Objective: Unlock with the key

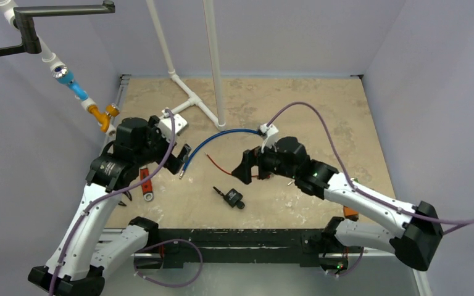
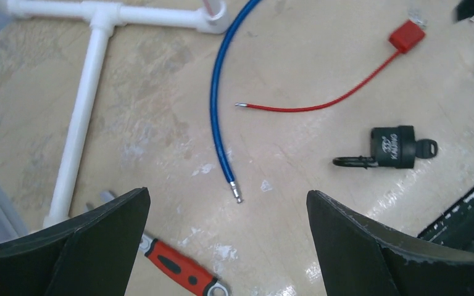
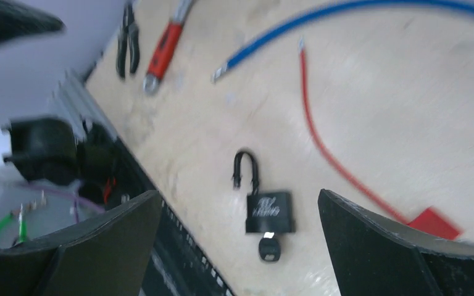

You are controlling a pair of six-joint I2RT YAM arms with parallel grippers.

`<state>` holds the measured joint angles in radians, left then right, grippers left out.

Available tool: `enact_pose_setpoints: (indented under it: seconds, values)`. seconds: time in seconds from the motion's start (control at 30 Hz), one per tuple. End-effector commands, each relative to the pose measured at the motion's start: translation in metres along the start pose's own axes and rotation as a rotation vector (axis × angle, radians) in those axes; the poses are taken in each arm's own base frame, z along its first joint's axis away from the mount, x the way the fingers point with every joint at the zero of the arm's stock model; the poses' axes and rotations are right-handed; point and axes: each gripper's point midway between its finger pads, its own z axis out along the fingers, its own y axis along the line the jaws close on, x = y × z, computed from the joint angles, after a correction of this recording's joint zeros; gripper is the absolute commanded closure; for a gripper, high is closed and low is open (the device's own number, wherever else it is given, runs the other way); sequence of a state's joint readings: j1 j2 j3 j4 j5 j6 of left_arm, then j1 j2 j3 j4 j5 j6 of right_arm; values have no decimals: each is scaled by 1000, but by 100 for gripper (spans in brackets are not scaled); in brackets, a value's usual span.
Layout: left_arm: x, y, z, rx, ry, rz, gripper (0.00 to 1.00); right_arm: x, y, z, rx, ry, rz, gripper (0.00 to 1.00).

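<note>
A black padlock (image 1: 230,197) lies on the tan table near the front middle, and the key (image 1: 241,205) is stuck in its bottom. In the right wrist view one leg of the shackle (image 3: 245,168) ends free above the padlock (image 3: 270,213) body, with the key (image 3: 270,248) head below it. My right gripper (image 3: 237,203) hovers open above the lock and holds nothing. My left gripper (image 2: 227,203) is open too, up and to the left, with the padlock (image 2: 393,147) off to its right.
A blue cable (image 2: 217,105) and a red cable (image 2: 321,105) with a red tag lie behind the lock. A red-handled wrench (image 1: 146,184) and pliers (image 3: 128,43) lie at the left. White pipe frame (image 1: 191,98) stands at the back. A black rail (image 1: 234,237) runs along the near edge.
</note>
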<state>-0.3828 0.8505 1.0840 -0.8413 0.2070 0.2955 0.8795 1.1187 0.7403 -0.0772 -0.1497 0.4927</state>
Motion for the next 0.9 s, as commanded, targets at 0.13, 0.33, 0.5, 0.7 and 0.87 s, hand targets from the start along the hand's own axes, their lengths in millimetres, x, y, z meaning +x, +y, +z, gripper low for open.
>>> enact_pose_setpoints:
  seconds: [0.13,0.33,0.5,0.7,0.87]
  values:
    - [29,70,22,-181,-49,-290,0,-119,-128,-78,534,-381,67,1]
    - [78,111,54,-288,-80,-364,0,-118,-250,-129,947,-589,196,1]
    - [83,131,69,-328,-164,-374,0,-109,-293,-164,1218,-627,37,1]
    - [85,147,84,-388,-279,-369,0,-95,-312,-164,1203,-702,-25,1]
    - [97,159,97,-445,-322,-368,0,-90,-324,-151,1173,-760,-44,1]
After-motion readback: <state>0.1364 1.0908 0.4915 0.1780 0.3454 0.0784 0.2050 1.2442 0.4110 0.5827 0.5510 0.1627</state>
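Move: The black padlock, shackle open and key in, lies about 14 cm below the right hand, roughly 3 cm to its left and 2 cm nearer the base. The red lock's body is some 7 cm ahead and 9 cm right of that hand; the blue lock's head about 11 cm ahead and 19 cm right. From the left hand the padlock is about 4 cm back, 18 cm right and 21 cm below; the wrench is 4 cm ahead and 14 cm left. Touching nothing, both open hands clear away from the padlock to their own sides. The right sweeps some 32 cm right and 17 cm forward, over the red lock, first rising about 8 cm then sinking to end slightly lower, turning clockwise nearly 70 degrees. The left goes about 12 cm forward and 10 cm left, sinking 13 cm and swinging counter-clockwise. ##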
